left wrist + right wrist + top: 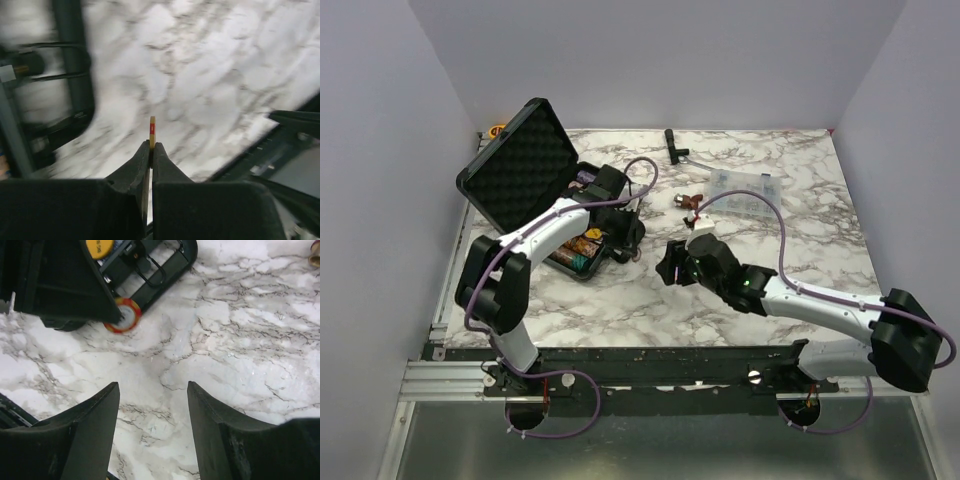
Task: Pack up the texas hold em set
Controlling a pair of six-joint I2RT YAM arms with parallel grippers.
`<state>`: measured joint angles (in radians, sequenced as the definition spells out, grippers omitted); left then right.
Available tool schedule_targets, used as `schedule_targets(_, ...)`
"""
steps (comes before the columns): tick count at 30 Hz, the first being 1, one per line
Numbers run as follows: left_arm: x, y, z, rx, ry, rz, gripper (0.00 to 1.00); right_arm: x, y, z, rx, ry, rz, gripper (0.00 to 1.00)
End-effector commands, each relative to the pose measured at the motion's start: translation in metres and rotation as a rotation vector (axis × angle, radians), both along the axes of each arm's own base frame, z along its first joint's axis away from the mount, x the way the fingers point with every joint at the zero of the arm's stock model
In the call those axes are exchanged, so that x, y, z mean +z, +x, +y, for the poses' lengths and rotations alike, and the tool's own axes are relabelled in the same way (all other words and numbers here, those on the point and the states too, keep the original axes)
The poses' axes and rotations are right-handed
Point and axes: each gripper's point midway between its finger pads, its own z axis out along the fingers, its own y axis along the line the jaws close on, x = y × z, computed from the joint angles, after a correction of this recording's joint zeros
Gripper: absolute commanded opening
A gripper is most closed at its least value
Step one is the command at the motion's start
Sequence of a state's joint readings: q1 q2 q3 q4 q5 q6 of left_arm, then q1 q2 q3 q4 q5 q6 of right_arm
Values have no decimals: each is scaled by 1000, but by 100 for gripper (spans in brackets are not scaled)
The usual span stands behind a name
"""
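The black briefcase (520, 172) lies open at the table's left, foam-lined lid up, with rows of coloured chips in its base (578, 250). My left gripper (151, 146) is shut edge-on on a red and yellow poker chip (152, 129), held above the marble just right of the case. The right wrist view shows that chip (126, 316) at the tip of the left fingers. My right gripper (153, 387) hangs open over bare marble with nothing between its fingers, a little right of the left gripper (628, 245). A yellow round chip (100, 247) sits in the case.
A clear plastic compartment box (745, 190) stands at the back right. A black T-shaped tool (673, 145) lies near the back wall, and a small red-brown item (688, 205) lies just behind my right gripper (670, 265). White walls enclose the marble table (800, 240).
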<state>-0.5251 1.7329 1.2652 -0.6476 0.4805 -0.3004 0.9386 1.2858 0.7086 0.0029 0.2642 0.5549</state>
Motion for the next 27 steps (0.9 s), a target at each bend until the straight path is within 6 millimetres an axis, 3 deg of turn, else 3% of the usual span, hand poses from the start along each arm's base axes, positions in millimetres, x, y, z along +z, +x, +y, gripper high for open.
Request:
schedule_targets(1,16,27,88,72,411,-250,0,9,2,-12,-30,7,-45,59)
schedule_targets(6,24,44,152,140,671,-382,0,-2,-2,-15,-28,-10,-24,59)
schedule_targets(10,18,51,171,172,695,-358,0,-7,-4,-14,-24,-7,-8,59)
schedule_targets(22,-2,66,165,170,650,-290,0,-8,-8,-20,-31,-6,-9,59)
schedule_targets(27,-11,69,172,179,692,-284,0,-9,-7,-19,-33,-2,-5,59)
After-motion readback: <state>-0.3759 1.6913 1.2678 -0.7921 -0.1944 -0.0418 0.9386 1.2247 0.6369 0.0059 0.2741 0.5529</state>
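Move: The left hand already holds the red-and-yellow chip; the gap in the red-and-yellow chip row inside the case lies about 17 cm to its left, 7 cm ahead and 7 cm below. The case handle stands roughly 3 cm left, 6 cm ahead and 8 cm below the hand; the Big Blind button is some 12 cm left, 10 cm ahead and 6 cm below it. From the right hand the gap lies about 25 cm left, 10 cm ahead and 8 cm below. Keeping the chip pinched on edge between its shut fingertips, the left hand swings about 17 cm left and 6 cm forward, into place over the gap in the chip row, and rolls some 40 degrees so that its slanting fingers point nearly straight down. It rises a little on the way, then sinks about 4 cm towards the gap. ##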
